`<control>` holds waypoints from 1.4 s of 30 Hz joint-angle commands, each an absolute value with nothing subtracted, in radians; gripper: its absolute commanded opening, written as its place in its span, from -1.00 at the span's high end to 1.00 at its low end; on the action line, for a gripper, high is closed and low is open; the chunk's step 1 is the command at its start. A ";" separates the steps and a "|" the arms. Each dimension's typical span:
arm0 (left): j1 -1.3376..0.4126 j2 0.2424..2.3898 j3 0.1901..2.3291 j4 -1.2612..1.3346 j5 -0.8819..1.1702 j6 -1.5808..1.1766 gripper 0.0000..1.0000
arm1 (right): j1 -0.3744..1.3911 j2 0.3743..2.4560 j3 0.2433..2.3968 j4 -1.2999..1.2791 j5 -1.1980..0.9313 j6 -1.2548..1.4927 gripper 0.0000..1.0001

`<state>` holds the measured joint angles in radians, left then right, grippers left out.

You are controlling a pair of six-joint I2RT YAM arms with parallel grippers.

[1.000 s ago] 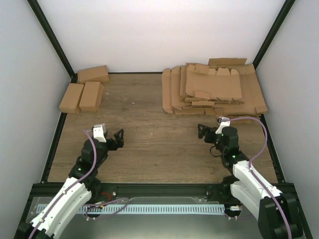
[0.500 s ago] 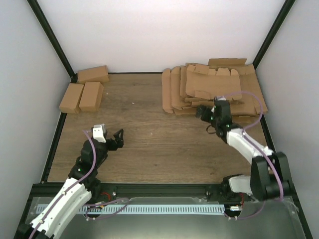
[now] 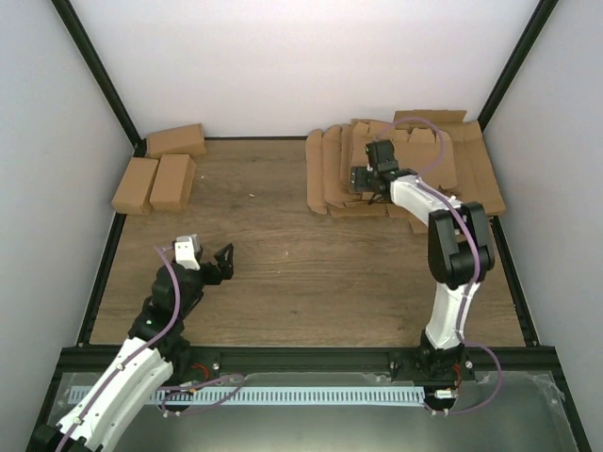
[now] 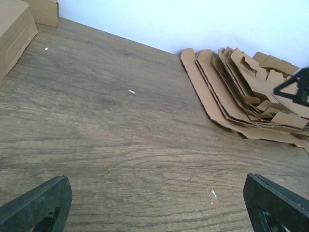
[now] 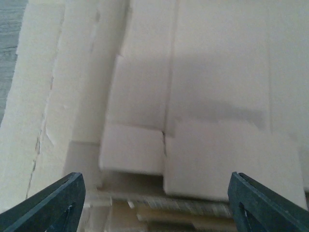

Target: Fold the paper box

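Note:
The paper box [image 3: 411, 162] is the flat brown die-cut sheet on top of the cardboard stack at the back right. In the right wrist view it [image 5: 203, 121] looks pale and blurred, with flaps and creases. My right gripper [image 3: 364, 181] reaches far out over the near-left edge of that sheet. Its jaws [image 5: 157, 205] stand wide apart with nothing between them. My left gripper [image 3: 224, 258] hovers low over the bare wood at the near left, and it [image 4: 157, 212] is open and empty.
The stack of flat cardboard blanks [image 3: 330, 179] spreads across the back right corner, and the left wrist view shows it [image 4: 227, 96] too. Three folded brown cartons [image 3: 155, 179] lie at the back left. Black frame posts and white walls close in the table.
My right arm has stretched forward from the near right of the table to the cardboard stack. Its jaws look slightly narrower. The left arm has not moved.

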<state>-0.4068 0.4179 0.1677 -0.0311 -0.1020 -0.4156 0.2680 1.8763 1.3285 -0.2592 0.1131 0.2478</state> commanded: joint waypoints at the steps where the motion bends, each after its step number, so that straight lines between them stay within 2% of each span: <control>1: -0.408 0.411 0.159 -0.011 -0.092 -0.407 -1.00 | 0.313 1.990 1.556 -0.377 0.237 0.132 -0.64; 10: -0.409 0.410 0.158 -0.012 -0.092 -0.406 -1.00 | 0.364 2.218 1.845 -0.508 0.417 0.011 -0.40; 13: -0.409 0.410 0.158 -0.012 -0.092 -0.407 -1.00 | 0.373 2.247 1.876 -0.522 0.454 -0.010 -0.29; 21: -0.409 0.411 0.158 -0.011 -0.091 -0.407 -1.00 | 0.395 2.290 1.889 -0.529 0.543 -0.041 -0.19; 26: -0.410 0.410 0.158 -0.012 -0.090 -0.407 -1.00 | 0.416 2.303 1.898 -0.507 0.678 -0.066 0.30; 29: -0.409 0.408 0.157 -0.013 -0.091 -0.406 -1.00 | 0.423 2.281 1.891 -0.478 0.730 -0.082 0.79; 31: -0.409 0.406 0.158 -0.015 -0.091 -0.406 -1.00 | 0.425 2.246 1.877 -0.448 0.741 -0.087 0.98; 36: -0.409 0.399 0.158 -0.017 -0.092 -0.408 -1.00 | 0.425 2.122 1.824 -0.326 0.769 -0.150 0.99; 42: -0.409 0.396 0.158 -0.020 -0.095 -0.407 -1.00 | 0.421 2.028 1.873 -0.303 0.860 -0.205 0.99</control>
<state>-0.4068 0.4080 0.1677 -0.0315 -0.0994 -0.4152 0.4164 2.1254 1.8111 -0.3733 0.7631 -0.1604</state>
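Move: The left edge of the top flat box in the stack lies about 6 cm ahead of the right gripper, 2 cm to its left and 3 cm below it. The small tab at that flat box's front left is about 5 cm to the gripper's right, level with it and 4 cm lower; the lower boxes' rounded side flaps are some 13 cm to its left, 2 cm ahead and 5 cm down. From the left gripper, that same edge is roughly 30 cm ahead, 35 cm right and 7 cm below. Send the right gripper about 7 cm forward and a little left to the left edge of the top flat box, then sink some 4 cm, rolling its left side down by nearly 40 degrees. Shut the fingers from almost open to pinch the edge, then raise it about 11 cm, speeding up late and easing slightly right. ##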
